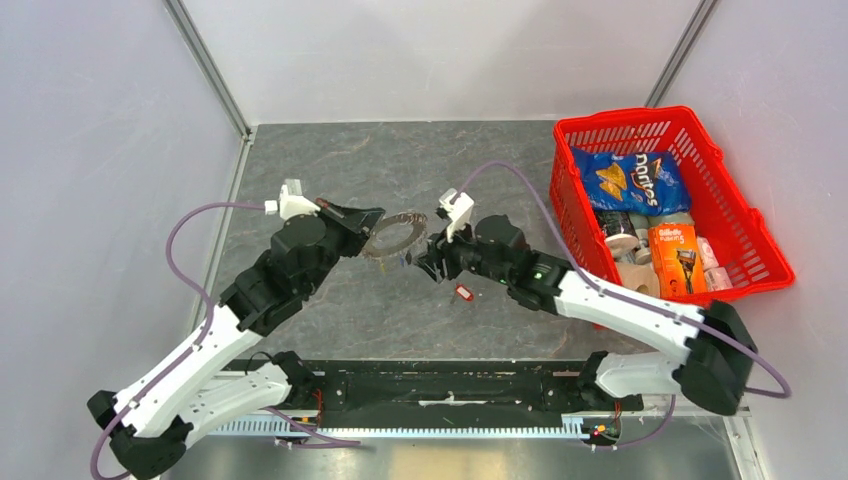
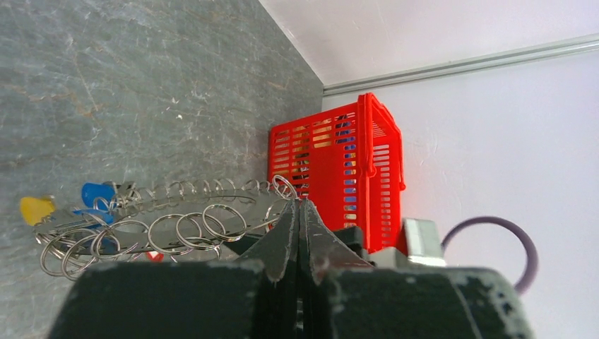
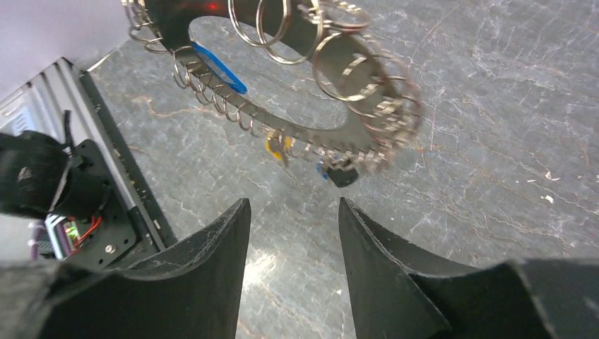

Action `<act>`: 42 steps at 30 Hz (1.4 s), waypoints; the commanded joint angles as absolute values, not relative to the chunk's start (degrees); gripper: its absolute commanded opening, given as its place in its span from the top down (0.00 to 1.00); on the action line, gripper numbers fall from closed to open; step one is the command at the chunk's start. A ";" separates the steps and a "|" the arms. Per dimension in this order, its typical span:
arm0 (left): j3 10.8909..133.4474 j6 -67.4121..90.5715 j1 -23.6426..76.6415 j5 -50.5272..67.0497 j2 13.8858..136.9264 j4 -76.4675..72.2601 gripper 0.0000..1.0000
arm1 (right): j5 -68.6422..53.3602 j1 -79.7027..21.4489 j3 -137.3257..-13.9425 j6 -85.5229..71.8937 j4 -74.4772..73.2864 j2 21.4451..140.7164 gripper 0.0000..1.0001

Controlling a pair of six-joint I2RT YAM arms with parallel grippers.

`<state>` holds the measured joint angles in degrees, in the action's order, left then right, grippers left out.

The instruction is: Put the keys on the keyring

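The keyring, a flat grey ring rimmed with several small wire loops, hangs above the table between the two arms. My left gripper is shut on its left rim; in the left wrist view the jaws pinch the keyring at their tips. Keys with a blue tag and a yellow tag hang from it. My right gripper is open and empty, just right of the ring. In the right wrist view the right gripper sits below the keyring. A red-tagged key lies on the table.
A red basket of groceries stands at the right of the table, also seen as the basket behind the left jaws. The black base rail runs along the near edge. White walls enclose the table.
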<state>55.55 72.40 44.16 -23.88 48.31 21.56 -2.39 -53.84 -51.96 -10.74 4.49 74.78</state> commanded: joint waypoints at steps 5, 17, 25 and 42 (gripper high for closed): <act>49.82 81.76 44.29 -21.45 42.11 24.63 0.98 | -4.67 -54.49 -47.65 -11.53 -3.45 59.51 0.44; 40.81 80.58 31.96 -13.68 57.37 13.53 0.98 | 1.92 -54.47 -47.91 -10.72 -7.99 60.58 0.44; 42.10 79.21 23.27 -8.07 70.97 4.40 0.98 | 3.22 -54.49 -48.97 -11.41 -9.29 65.58 0.44; 50.63 67.62 12.04 3.06 79.50 -1.69 0.57 | -3.31 -54.49 -56.71 -11.91 -13.16 79.15 0.43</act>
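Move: The left gripper holds the loaded keyring; the bare table spot for it lies about 9 cm ahead, 2 cm left and 31 cm below. The key with the red tag lies some 15 cm to this hand's right, 1 cm back and 31 cm below. From the open, empty right gripper that red-tagged key is level, about 9 cm right and 19 cm below; the held keyring hangs 2 cm ahead, 6 cm left, 5 cm above. Bring the left gripper down some 22 cm while swinging forward about 15 cm and a little left, tipping the fingers down, to put the keyring on the table; then open the fingers and start rising. Draw the right gripper back, right and up clear of the ring, then sink it, open and tilting down, towards the red-tagged key. ##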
